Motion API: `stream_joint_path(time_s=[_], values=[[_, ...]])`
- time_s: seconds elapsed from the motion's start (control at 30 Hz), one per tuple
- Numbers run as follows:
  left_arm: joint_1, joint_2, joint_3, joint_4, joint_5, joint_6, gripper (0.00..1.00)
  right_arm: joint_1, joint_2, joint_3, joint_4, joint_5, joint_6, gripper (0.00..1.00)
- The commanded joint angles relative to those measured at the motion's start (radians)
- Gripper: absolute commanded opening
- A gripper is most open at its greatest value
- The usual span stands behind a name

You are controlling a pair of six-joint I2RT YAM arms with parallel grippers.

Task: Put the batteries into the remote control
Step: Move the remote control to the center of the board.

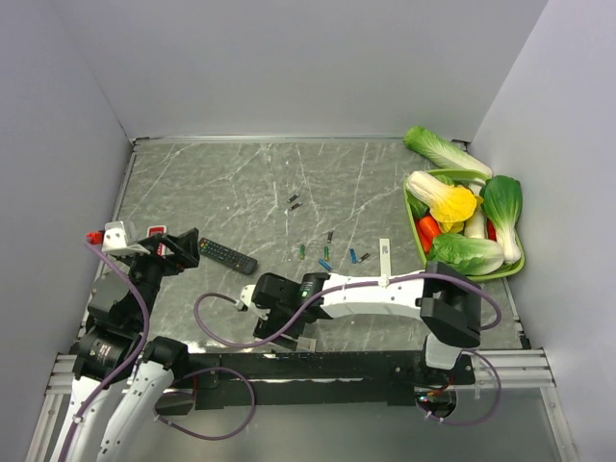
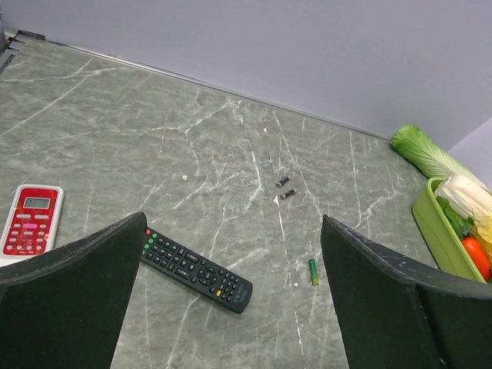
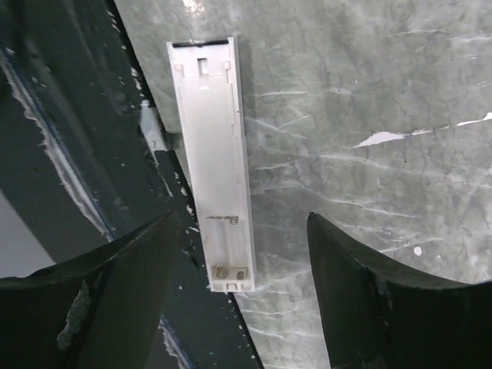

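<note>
A white remote control [image 3: 215,154] lies back-up at the table's near edge, its battery bay [image 3: 229,254] uncovered and empty; the top view shows only its end [image 1: 306,342]. My right gripper [image 3: 241,219] is open and straddles that bay end, touching nothing. Several batteries lie mid-table: green [image 1: 302,250], blue [image 1: 324,264] and black [image 1: 295,202]. A black remote [image 1: 228,255] lies to the left. My left gripper [image 2: 233,217] hangs open above the black remote [image 2: 196,269], with a green battery [image 2: 314,270] and two black ones [image 2: 285,188] ahead of it.
A red-and-white remote [image 2: 31,223] lies at the far left. A green tray [image 1: 414,226] of toy vegetables stands at the right edge, with a bok choy [image 1: 445,149] behind it. A thin white strip [image 1: 384,258] lies near the batteries. The dark table frame [image 3: 77,154] runs beside the white remote.
</note>
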Motion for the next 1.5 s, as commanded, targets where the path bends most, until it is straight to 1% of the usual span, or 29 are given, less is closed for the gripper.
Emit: stream_joint_path(time_s=[0.0, 0.17, 0.23, 0.4, 0.53, 0.57, 0.63, 0.67, 0.77, 0.87, 1.0, 1.13, 1.23, 1.47], values=[[0.005, 0.007, 0.0, 0.033, -0.006, 0.009, 0.99, 0.016, 0.041, 0.064, -0.005, 0.015, -0.046, 0.75], [0.008, 0.014, 0.0, 0.035, -0.005, 0.011, 0.99, 0.025, 0.093, 0.092, -0.026, 0.012, -0.069, 0.74], [0.01, 0.015, 0.0, 0.035, -0.002, 0.013, 1.0, 0.03, 0.116, 0.101, -0.031, 0.016, -0.077, 0.71], [0.013, 0.021, -0.002, 0.036, -0.003, 0.013, 1.0, 0.036, 0.142, 0.107, -0.029, 0.033, -0.08, 0.7], [0.017, 0.026, 0.0, 0.038, 0.0, 0.013, 1.0, 0.038, 0.168, 0.118, -0.037, 0.048, -0.086, 0.64], [0.019, 0.027, 0.0, 0.038, 0.0, 0.013, 0.99, 0.039, 0.17, 0.119, -0.037, 0.065, -0.089, 0.55], [0.019, 0.029, -0.002, 0.038, 0.001, 0.013, 0.99, 0.038, 0.161, 0.112, -0.029, 0.079, -0.095, 0.43], [0.02, 0.03, -0.002, 0.038, 0.001, 0.013, 0.99, 0.039, 0.153, 0.108, -0.023, 0.081, -0.107, 0.33], [0.022, 0.032, 0.001, 0.038, 0.001, 0.014, 0.99, 0.033, 0.127, 0.101, -0.008, 0.12, -0.142, 0.23], [0.025, 0.032, 0.0, 0.039, 0.004, 0.014, 0.99, -0.002, 0.13, 0.122, -0.008, 0.127, -0.179, 0.19], [0.025, 0.032, 0.0, 0.039, 0.004, 0.016, 0.99, -0.054, 0.15, 0.16, 0.013, 0.113, -0.235, 0.19], [0.027, 0.037, 0.0, 0.041, 0.006, 0.016, 0.99, -0.146, 0.173, 0.196, 0.046, 0.02, -0.279, 0.2], [0.028, 0.043, 0.0, 0.043, 0.01, 0.017, 0.99, -0.198, 0.213, 0.245, 0.043, -0.017, -0.334, 0.21], [0.03, 0.055, 0.001, 0.046, 0.015, 0.02, 0.99, -0.231, 0.273, 0.28, 0.001, -0.062, -0.382, 0.23]])
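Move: The opened white remote lies at the board's near edge almost under the right hand, its middle about 3 cm below, 1 cm back and 1 cm left, its length running left-right. From this hand the black remote is some 19 cm ahead and 16 cm left, the nearest green battery 21 cm ahead and 3 cm right, and a blue battery 18 cm ahead and 9 cm right. From the left hand the white remote lies roughly 13 cm back, 24 cm right and 28 cm below. The right hand sinks about 3 cm over the white remote, edging slightly left, and closes its half-spread fingers on the remote's two long sides near the middle, stopping part shut with the remote between the pads. Keeping that pinch, the hand lifts and carries the remote forward some 12 cm, drifting about 2 cm left towards the black remote and green battery, tilts back up to 10 degrees, and starts lowering again at the end. ##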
